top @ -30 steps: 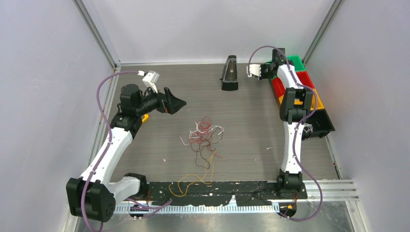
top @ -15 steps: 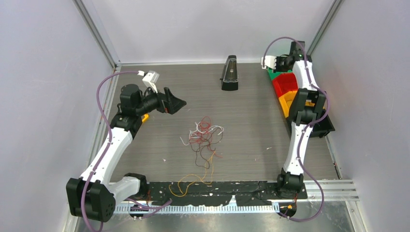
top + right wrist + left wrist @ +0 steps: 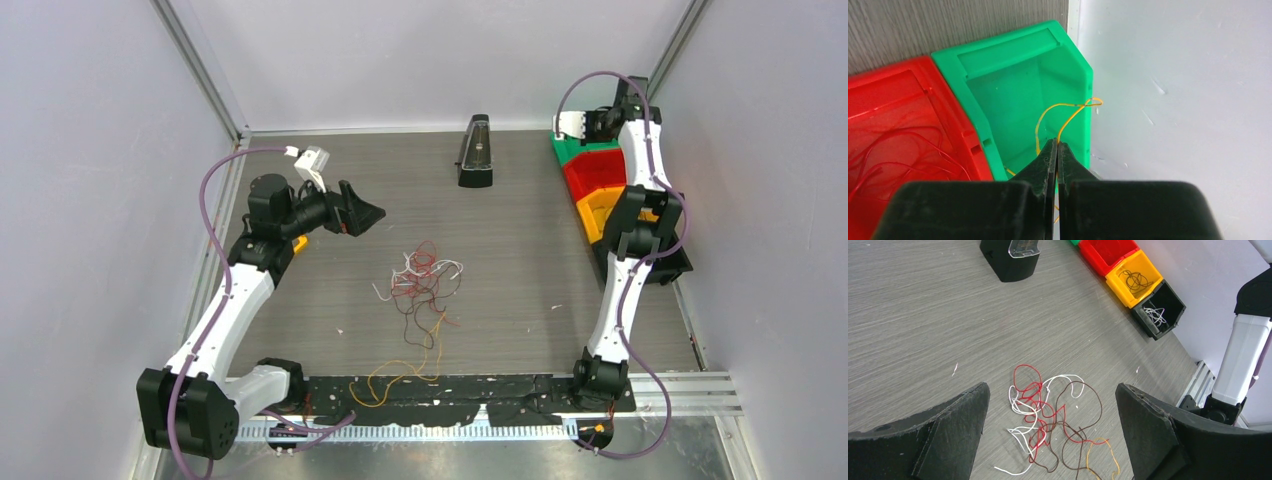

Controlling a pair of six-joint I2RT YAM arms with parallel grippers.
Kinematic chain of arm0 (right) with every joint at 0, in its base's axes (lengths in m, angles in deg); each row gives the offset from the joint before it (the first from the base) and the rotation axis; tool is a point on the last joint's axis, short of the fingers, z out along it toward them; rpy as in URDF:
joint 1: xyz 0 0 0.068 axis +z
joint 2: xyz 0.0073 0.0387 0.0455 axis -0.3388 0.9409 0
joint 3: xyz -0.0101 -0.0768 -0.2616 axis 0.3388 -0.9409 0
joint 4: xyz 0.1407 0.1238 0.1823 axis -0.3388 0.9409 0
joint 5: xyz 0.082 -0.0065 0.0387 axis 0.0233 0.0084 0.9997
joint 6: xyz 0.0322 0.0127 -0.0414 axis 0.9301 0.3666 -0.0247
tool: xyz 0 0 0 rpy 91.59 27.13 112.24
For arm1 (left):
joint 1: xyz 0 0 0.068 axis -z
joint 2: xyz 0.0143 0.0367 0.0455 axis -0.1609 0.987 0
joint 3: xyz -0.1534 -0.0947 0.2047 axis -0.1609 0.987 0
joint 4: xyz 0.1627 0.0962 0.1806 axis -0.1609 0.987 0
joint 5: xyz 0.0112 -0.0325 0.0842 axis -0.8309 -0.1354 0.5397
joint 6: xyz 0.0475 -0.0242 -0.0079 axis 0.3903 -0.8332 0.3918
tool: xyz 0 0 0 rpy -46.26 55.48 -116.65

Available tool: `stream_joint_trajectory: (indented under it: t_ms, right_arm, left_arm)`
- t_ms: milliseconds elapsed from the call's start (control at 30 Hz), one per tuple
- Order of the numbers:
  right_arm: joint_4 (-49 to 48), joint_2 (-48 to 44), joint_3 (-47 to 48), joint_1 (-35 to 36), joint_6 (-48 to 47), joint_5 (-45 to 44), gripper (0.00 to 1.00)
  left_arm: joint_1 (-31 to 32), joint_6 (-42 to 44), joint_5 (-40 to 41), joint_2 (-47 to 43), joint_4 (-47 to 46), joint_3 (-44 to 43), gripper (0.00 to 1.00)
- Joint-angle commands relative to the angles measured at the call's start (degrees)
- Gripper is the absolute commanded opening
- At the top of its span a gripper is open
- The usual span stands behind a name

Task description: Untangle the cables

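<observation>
A loose tangle of cables [image 3: 425,280] in red, white and dark brown lies in the middle of the table, with an orange strand [image 3: 400,375] curling toward the near edge. My left gripper [image 3: 365,212] hangs open above and to the left of it; in the left wrist view the tangle [image 3: 1048,415] shows between the wide-apart fingers [image 3: 1050,387]. My right gripper [image 3: 605,118] is at the far right corner over the green bin [image 3: 1013,85]. It [image 3: 1057,142] is shut on a thin yellow cable [image 3: 1091,102] that loops over the bin's rim.
A row of bins lines the right side: green [image 3: 585,150], red [image 3: 592,175] holding red wires, yellow [image 3: 600,208] holding a dark wire, and black [image 3: 665,262] holding white wire. A black box with a clear lid [image 3: 475,150] stands at the back. The wall is close behind the green bin.
My right arm has swung right and back, from beside the bins to over the green bin in the corner. The left arm and the tangle have not moved.
</observation>
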Motion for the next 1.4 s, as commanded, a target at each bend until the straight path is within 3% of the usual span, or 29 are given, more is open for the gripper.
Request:
stream_joint_trajectory:
  t_ms: [0,300,367,533,767,833,1000,1100,1233,1367]
  right_arm:
    - [2.22,1.94,2.28,-0.05,-3.15,-1.16,0.05]
    - [0.08,4.04,1.73,1.35,-1.86,-1.75,0.07]
    - [-1.82,3.8,0.69,1.98,-0.52,-2.07,0.14]
    - [-5.43,2.66,-0.63,2.51,4.39,-2.43,0.43]
    - [-6.6,-0.9,-1.53,2.52,8.14,0.27,0.64]
    - [-6.66,-2.64,-2.39,2.53,9.24,1.64,0.75]
    - [-6.63,-9.09,-6.99,2.97,13.46,5.56,0.91]
    - [-7.24,-14.05,-11.68,3.5,19.18,7.34,0.99]
    - [-8.13,-26.97,-20.21,5.98,34.57,5.85,1.0]
    - [2.99,-38.92,-29.36,9.63,49.28,5.91,0.99]
  left_arm:
    - [-0.44,-0.74,-0.91,-0.08,-2.08,-0.81,0.99]
    - [-0.44,-0.03,-0.58,-0.59,-0.59,-0.76,0.99]
    - [-0.44,0.04,-0.69,-0.48,-0.62,-0.93,0.99]
    - [-0.44,0.21,-0.68,-0.38,-0.5,-1.2,0.99]
    - [-0.43,0.14,-0.75,-0.51,-0.77,-1.17,0.99]
    - [-0.42,0.15,-0.75,-0.51,-0.76,-1.28,0.99]
    - [-0.44,1.49,0.19,-0.73,1.13,-1.85,0.99]
    - [-0.44,6.06,0.8,-0.76,5.92,-3.01,0.99]
    - [-0.44,19.77,-3.98,-0.89,18.53,-4.34,0.99]
    - [0.67,32.51,-9.91,-2.53,30.42,-1.99,0.97]
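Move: My right hand holds the yellow cable over the green bin, whose middle is about 3 cm ahead, 1 cm left and 12 cm below. At the same depth below, the red bin is some 7 cm back, straight in line, and the orange bin 16 cm back and 4 cm right. The cable tangle lies about 10 cm right of my left hand, 5 cm back and 25 cm below. I lower my right hand about 5 cm towards the green bin, spread the shut fingers wide to let go of the yellow cable, then climb quickly some 12 cm, drawing back about 9 cm and left, tilting the left side up some 20 degrees. Only at the end does my open left hand start to sink about 3 cm and edge back, rolling its left side up. ##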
